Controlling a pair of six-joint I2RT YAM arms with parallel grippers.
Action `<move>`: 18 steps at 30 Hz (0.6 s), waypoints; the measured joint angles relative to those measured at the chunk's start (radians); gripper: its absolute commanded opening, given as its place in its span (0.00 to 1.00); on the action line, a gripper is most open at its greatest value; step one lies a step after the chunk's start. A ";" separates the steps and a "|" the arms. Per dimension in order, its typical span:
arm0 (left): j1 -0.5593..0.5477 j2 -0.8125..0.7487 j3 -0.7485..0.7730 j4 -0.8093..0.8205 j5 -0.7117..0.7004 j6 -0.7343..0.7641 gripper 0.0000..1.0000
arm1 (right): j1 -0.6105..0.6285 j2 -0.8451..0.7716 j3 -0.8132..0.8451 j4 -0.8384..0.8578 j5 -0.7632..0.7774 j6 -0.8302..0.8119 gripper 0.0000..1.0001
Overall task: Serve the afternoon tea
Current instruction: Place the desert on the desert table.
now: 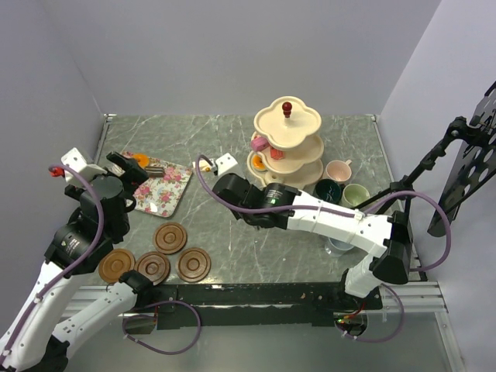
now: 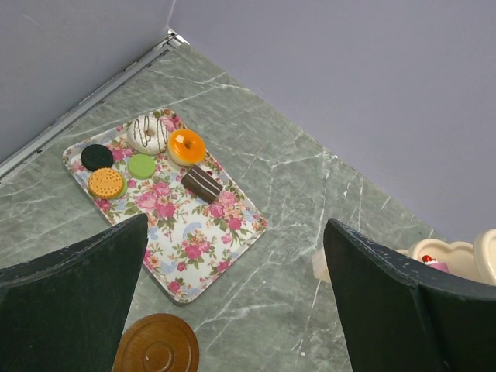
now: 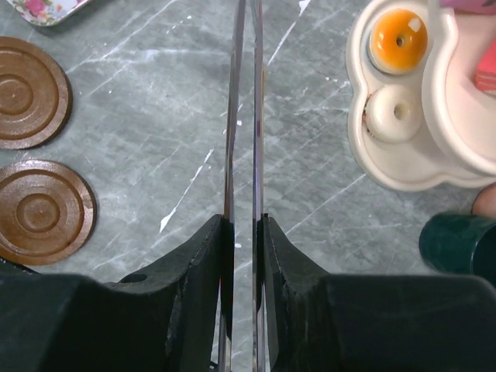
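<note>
The cream three-tier stand [image 1: 287,139] with a red knob is at the back right; its lowest tier [image 3: 403,155] carries an orange doughnut [image 3: 397,39] and a white one [image 3: 394,112]. Several cakes lie on the floral tray [image 2: 182,225], among them an orange doughnut [image 2: 187,147], a chocolate slice [image 2: 203,184] and a green macaron [image 2: 142,166]. My left gripper [image 2: 240,302] hangs open above the tray's left side. My right gripper [image 3: 243,232] is shut on thin metal tongs [image 3: 242,116], mid-table left of the stand [image 1: 211,172]. Their tips are out of view.
Pink [image 1: 339,170], dark green [image 1: 327,190] and light green [image 1: 355,195] mugs stand right of the stand; a grey-blue one [image 1: 339,244] is half hidden under my right arm. Several brown saucers [image 1: 170,238] lie at the front left. Walls close off the left and back.
</note>
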 measured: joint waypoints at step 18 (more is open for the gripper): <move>-0.009 -0.010 -0.017 0.013 0.007 0.000 1.00 | 0.138 -0.063 0.000 -0.336 0.259 0.381 0.05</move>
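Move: My right hand holds a pale cream dessert in front and to the left of the dessert stand. Its middle tier is about 14 cm ahead, 11 cm to the right and 10 cm below. The red dessert sits about 3 cm left of that tier's centre, and the white donut is on the bottom tier, 12 cm ahead of my hand and 8 cm right. From my left hand the middle tier is about 14 cm ahead and 41 cm right, well below. I keep the cream dessert in my right fingers and swing it sideways before the stand, about 5 cm to the right while drawing back some 4 cm. As I go I turn my hand some 15 degrees clockwise, so the fingers point less to my left. My height hardly changes, and I don't reach in over the tiers yet. ##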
